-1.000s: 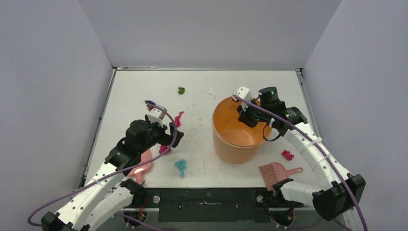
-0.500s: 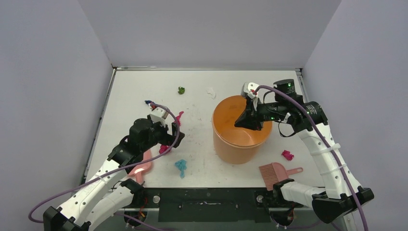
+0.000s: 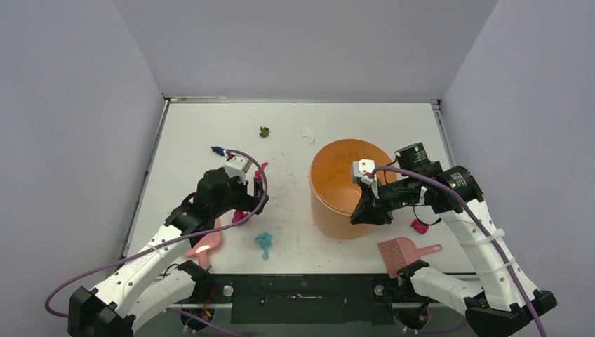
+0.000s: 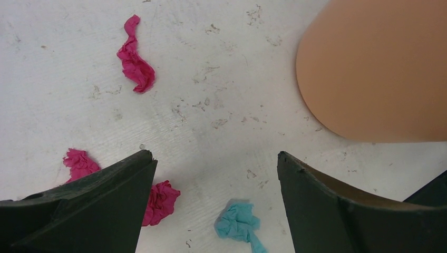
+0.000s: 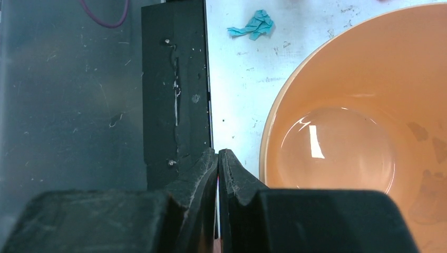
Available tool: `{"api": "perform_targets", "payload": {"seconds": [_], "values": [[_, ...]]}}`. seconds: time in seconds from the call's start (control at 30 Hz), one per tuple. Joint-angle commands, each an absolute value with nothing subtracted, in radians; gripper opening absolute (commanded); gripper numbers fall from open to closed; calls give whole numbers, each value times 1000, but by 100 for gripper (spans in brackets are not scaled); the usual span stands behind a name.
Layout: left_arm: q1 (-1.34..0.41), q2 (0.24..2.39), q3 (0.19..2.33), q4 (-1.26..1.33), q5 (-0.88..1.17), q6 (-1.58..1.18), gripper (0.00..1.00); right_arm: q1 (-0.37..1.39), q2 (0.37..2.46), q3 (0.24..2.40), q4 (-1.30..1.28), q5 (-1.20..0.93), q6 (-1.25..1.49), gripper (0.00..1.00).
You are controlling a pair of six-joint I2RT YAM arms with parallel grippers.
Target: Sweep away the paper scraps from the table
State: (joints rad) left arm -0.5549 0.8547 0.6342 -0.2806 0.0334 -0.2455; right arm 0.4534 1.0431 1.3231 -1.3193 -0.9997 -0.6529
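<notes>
Paper scraps lie on the white table (image 3: 196,126): a green one (image 3: 264,131), a white one (image 3: 308,134), a dark blue one (image 3: 218,150), a magenta strip (image 3: 261,172), a magenta wad (image 3: 240,217), a cyan one (image 3: 264,243) and a magenta one (image 3: 419,226). My left gripper (image 3: 256,191) is open and empty above the table. The left wrist view shows it (image 4: 215,155) with the cyan scrap (image 4: 240,224) between its fingers and a magenta wad (image 4: 161,200) beside the left finger. My right gripper (image 3: 360,215) is shut (image 5: 217,153) over the bucket's near rim.
The orange bucket (image 3: 330,151) stands right of centre; it also shows in the left wrist view (image 4: 379,68) and the right wrist view (image 5: 358,132). A pink brush (image 3: 400,254) lies near the front edge. A pink dustpan (image 3: 203,242) lies under the left arm.
My right gripper has swung from over the middle of the bucket to its near rim, staying shut. My left gripper has moved slightly down, still open.
</notes>
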Motion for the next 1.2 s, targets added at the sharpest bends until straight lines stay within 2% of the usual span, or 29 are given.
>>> {"api": "perform_targets", "payload": {"seconds": [0.0,0.2,0.4,1.17], "values": [[-554,878,675,-262,11,-224,84,482,1004,1275,-1279,-961,-652,5],[-554,871,671,-266,-10,-221,84,568,1026,1237,-1221,-826,-619,5],[-554,872,672,-267,-13,-221,84,579,991,1174,-1093,-650,-540,5],[-556,831,667,-268,0,-231,84,461,1051,1086,-683,-199,-270,5]]}}
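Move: The orange bucket's middle stands about 15 cm ahead of the right hand, in line with it, and 15 cm below. The teal scrap lies some 27 cm left and 6 cm ahead; the pink brush about 20 cm right and 3 cm ahead; the magenta scrap some 24 cm right and 13 cm ahead, all 27 cm down. From the left hand, the bucket is roughly 27 cm right, 1 cm ahead and 4 cm below. Right hand dips, then shoves the bucket's near side about 12 cm forward, shut fingers swinging some 35 degrees clockwise. ##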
